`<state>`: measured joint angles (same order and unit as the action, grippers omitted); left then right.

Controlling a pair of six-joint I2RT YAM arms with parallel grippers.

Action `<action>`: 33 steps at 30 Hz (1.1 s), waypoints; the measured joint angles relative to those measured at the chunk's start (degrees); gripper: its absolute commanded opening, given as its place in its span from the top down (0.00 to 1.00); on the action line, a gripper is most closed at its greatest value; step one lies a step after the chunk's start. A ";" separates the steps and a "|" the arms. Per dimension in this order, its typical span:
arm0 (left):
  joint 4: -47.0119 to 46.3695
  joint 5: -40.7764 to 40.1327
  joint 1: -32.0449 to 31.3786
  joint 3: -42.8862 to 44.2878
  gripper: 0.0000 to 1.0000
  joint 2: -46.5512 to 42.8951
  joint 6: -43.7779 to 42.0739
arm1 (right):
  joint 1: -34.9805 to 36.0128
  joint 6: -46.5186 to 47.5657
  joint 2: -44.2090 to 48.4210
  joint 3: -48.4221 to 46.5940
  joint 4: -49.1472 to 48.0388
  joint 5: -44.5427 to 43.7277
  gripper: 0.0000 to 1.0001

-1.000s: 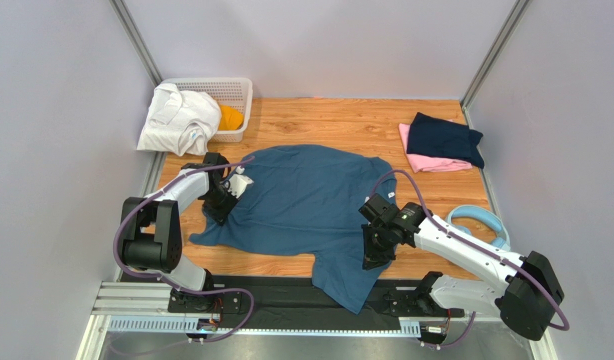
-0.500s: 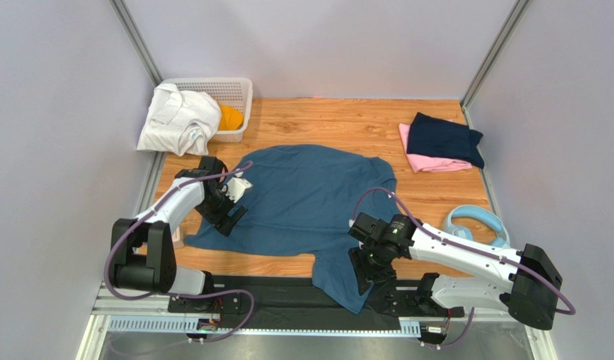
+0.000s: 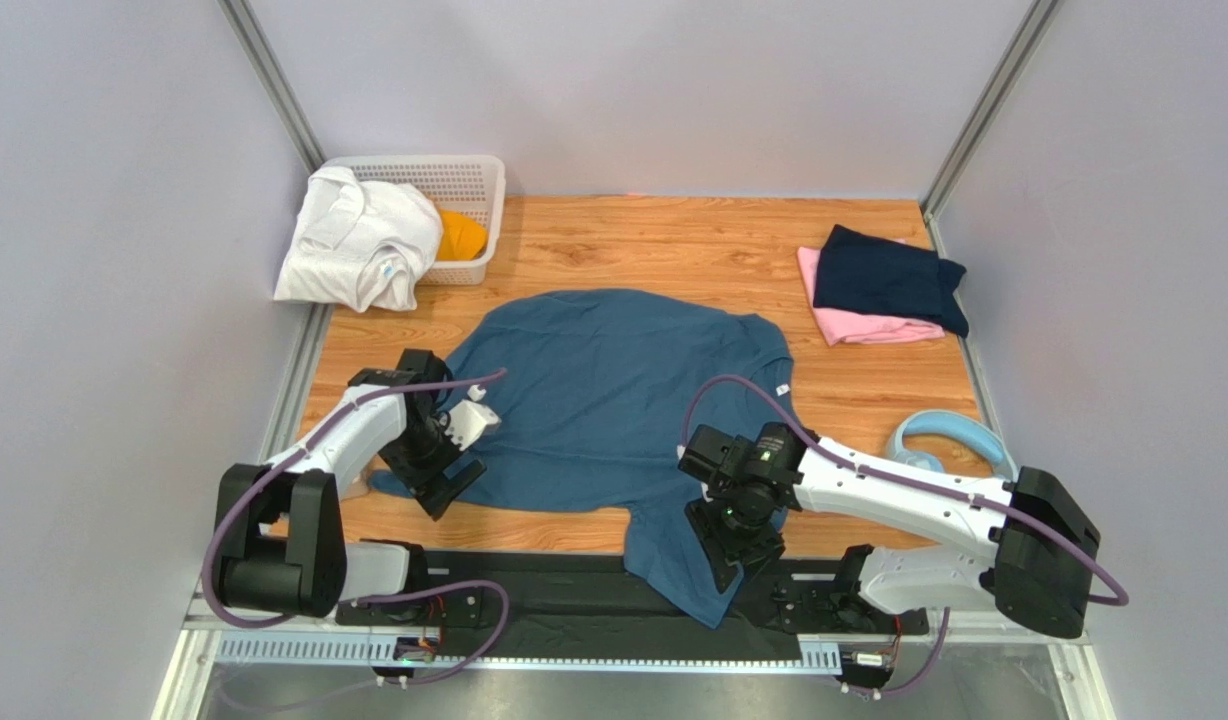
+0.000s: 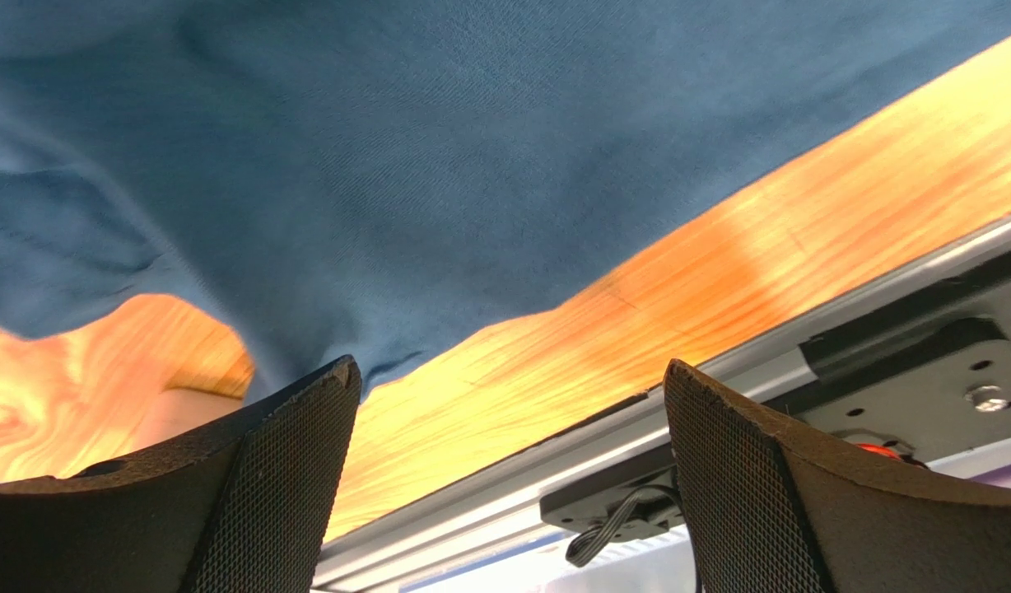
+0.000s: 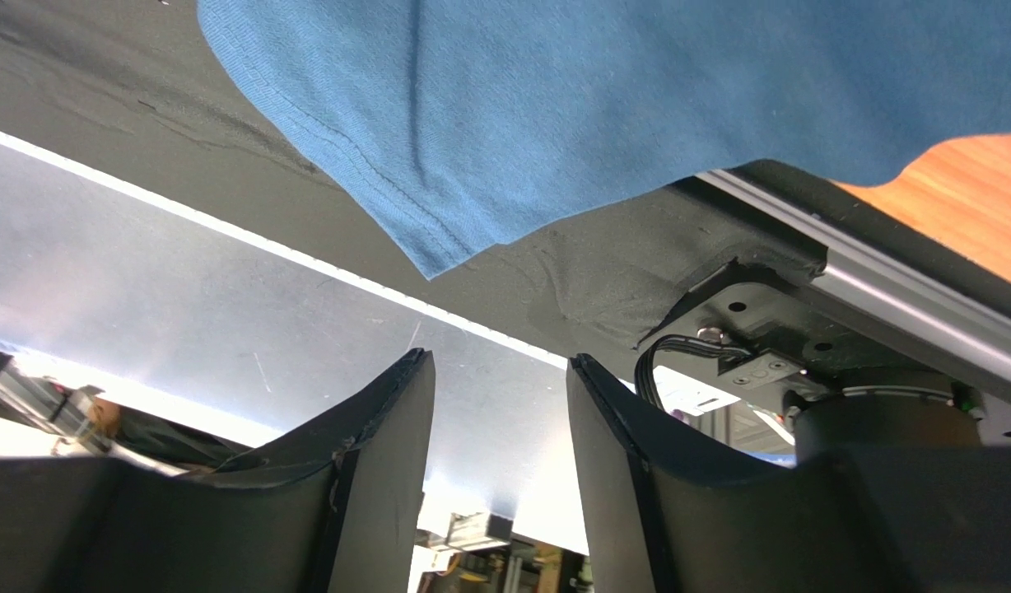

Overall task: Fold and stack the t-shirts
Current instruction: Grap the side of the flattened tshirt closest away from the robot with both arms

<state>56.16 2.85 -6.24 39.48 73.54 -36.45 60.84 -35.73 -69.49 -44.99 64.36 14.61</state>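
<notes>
A large teal-blue t-shirt point(image 3: 620, 390) lies spread on the wooden table point(image 3: 680, 240), and its lower corner hangs over the black front rail. My left gripper point(image 3: 443, 486) hovers at the shirt's near-left hem. In the left wrist view its jaws stand wide open point(image 4: 508, 377) with nothing between them, the blue cloth point(image 4: 412, 161) just ahead. My right gripper point(image 3: 733, 552) is over the shirt's near corner. It is open point(image 5: 498, 361) and empty, with the shirt's hem point(image 5: 535, 111) beyond the fingertips. A folded navy t-shirt point(image 3: 888, 275) rests on a folded pink one point(image 3: 861, 326) at the back right.
A white lattice basket point(image 3: 463, 180) at the back left holds an orange garment point(image 3: 458, 236), and a white garment point(image 3: 357, 237) drapes over its side. Light-blue headphones point(image 3: 958, 447) lie at the right edge beside my right arm. The metal front rail point(image 4: 746, 358) runs along the near edge.
Both grippers have opened and let go of the blue shirt. Both have pulled back toward the near edge, the left along the left hem, the right down over the hanging corner.
</notes>
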 measured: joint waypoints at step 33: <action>-5.09 2.05 4.87 3.78 0.05 9.27 -0.57 | 21.09 8.33 -22.23 -10.43 -4.39 -11.37 0.48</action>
<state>51.07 4.91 -1.37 43.27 82.81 -37.01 81.93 -27.40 -91.72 -55.42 59.96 3.25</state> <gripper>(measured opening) 0.949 0.516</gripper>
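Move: The right hand's target, the near corner of the sleeve cuff, lies about 4 cm left, 2 back and 6 below; the cuff's other corner is some 15 cm left and 5 ahead of that hand, at the same height. From the left hand, the shirt's near edge is about 2 cm ahead, neither left nor right, and 2 below, with the white box roughly 9 cm left, 1 ahead. Open right hand swings about 5 cm left and down towards the cuff corner; open left advances 3 over the edge. ##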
